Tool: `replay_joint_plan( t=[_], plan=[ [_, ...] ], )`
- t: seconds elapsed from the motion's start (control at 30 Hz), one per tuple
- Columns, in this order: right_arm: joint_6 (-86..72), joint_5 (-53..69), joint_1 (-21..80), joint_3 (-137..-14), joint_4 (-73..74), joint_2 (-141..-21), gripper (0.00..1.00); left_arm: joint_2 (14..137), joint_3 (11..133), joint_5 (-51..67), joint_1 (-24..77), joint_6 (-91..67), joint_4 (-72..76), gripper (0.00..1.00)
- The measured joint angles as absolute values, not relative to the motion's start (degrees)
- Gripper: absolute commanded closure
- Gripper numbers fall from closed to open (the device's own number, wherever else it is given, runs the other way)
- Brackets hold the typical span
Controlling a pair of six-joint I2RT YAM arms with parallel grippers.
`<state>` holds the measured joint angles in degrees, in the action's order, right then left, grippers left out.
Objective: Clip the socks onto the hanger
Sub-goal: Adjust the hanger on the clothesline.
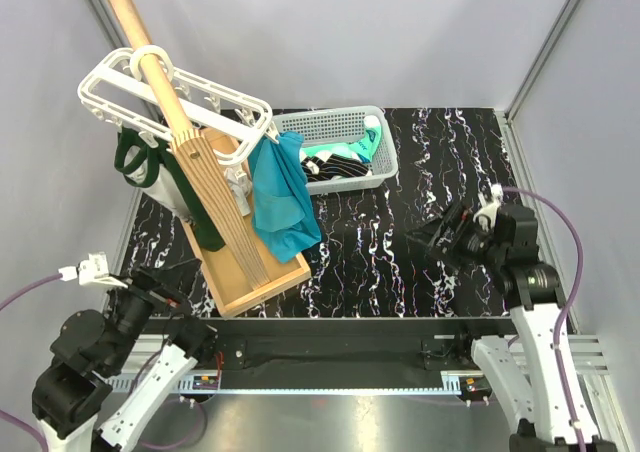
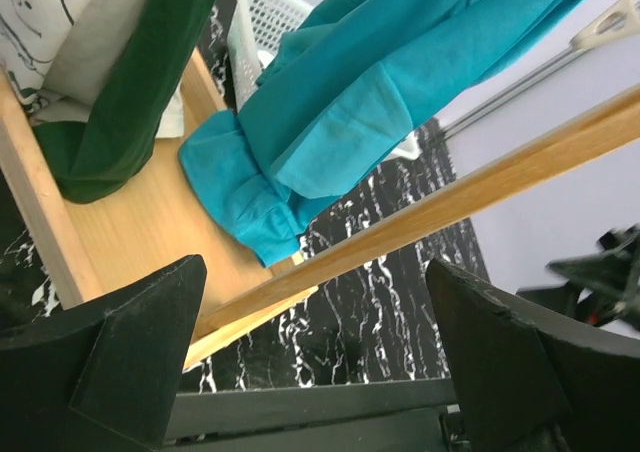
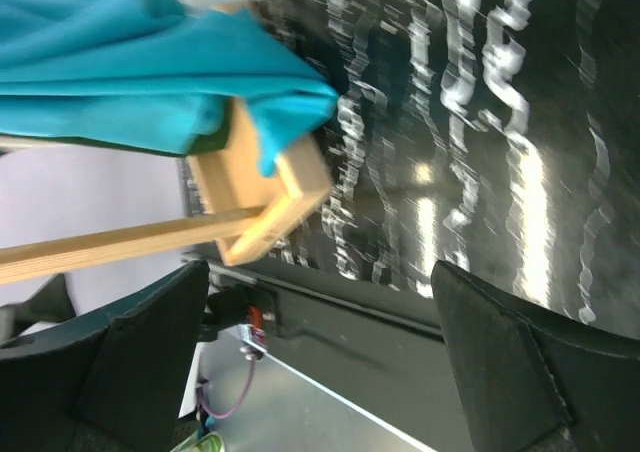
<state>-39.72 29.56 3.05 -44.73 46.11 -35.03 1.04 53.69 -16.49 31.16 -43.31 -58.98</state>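
Note:
The white hanger (image 1: 118, 94) hangs by its loop on the slanted wooden pole (image 1: 150, 62) at the back left, its clips pointing down. The socks (image 1: 345, 160), mint green, black and white, lie piled in the grey mesh basket (image 1: 318, 124) behind the middle of the table. My left gripper (image 1: 160, 294) stands open at the near left corner, facing the wooden stand, with nothing between its fingers (image 2: 150, 342). My right gripper (image 1: 432, 237) is open and empty over the right side of the table, well away from the socks.
A teal cloth (image 1: 285, 197) and a dark green garment (image 1: 140, 162) hang from the hanger over the wooden slatted stand (image 1: 255, 277). The black marbled table (image 1: 400, 272) has grey walls on three sides. In the left wrist view the pole (image 2: 480, 187) runs below and to the right of the teal cloth (image 2: 340, 122).

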Motion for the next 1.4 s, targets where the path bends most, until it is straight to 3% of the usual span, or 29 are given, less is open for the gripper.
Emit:
replay_joint_plan(
  t=[0.2, 0.43, 0.67, 0.77, 1.03, 1.13, 1.27, 1.4],
  plan=[
    [-40.97, 34.54, 6.79, -50.72, 32.58, -46.30, 0.00, 7.60, 56.55, -18.17, 31.46, -43.51, -62.96, 0.01],
    [-41.45, 32.77, 29.04, -64.90, 22.28, -63.81, 0.00, 9.08, 58.39, -21.23, 31.46, -44.51, -67.05, 0.10],
    [-40.07, 30.48, 40.99, -74.11, 15.55, -72.66, 0.11, 19.16, 64.90, -21.89, 31.53, -41.28, -69.63, 0.16],
    [-40.45, 30.70, 43.00, -77.38, 12.14, -75.00, 0.19, 23.09, 66.48, -23.24, 31.57, -40.66, -70.43, 0.20],
    [-47.70, 32.36, 43.24, -90.91, 2.98, -81.43, 0.26, 22.94, 71.37, -24.84, 31.57, -40.60, -64.95, 0.24],
    [-50.65, 33.71, 43.27, -99.88, 1.26, -86.54, 0.35, 22.46, 71.37, -24.84, 31.57, -40.80, -60.73, 0.25],
    [-53.25, 34.17, 43.29, -109.40, 2.76, -92.86, 0.41, 22.79, 71.61, -24.84, 31.57, -40.82, -57.19, 0.26],
    [-53.80, 32.51, 43.29, -110.32, 7.57, -94.28, 0.41, 24.36, 73.73, -24.67, 31.57, -40.75, -55.57, 0.26]
  ],
)
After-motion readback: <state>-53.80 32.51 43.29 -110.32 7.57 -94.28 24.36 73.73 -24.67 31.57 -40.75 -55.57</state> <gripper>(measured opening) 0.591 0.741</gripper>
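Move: The hanger's right end is about 31 cm to the right hand's left, 8 cm ahead and some 28 cm above it. The teal cloth hanging from that end has its middle 27 cm left of the hand, 3 cm ahead and 8 cm up. The grey basket is 22 cm ahead, 17 cm left and 14 cm below. From the left hand, the same hanger end is about 16 cm ahead, 18 cm right and 20 cm up. Take the open right gripper a little forward, then sweep it left and up, about 30 cm each way, to the hanger's right end. Swing the fingers round counter-clockwise until they point left and nearly level, narrow them to a bit over half open, and ease down slightly at the last. Meanwhile dip the left hand briefly, then raise it about 10 cm and slightly forward towards the hanger, closing its fingers by a quarter. ##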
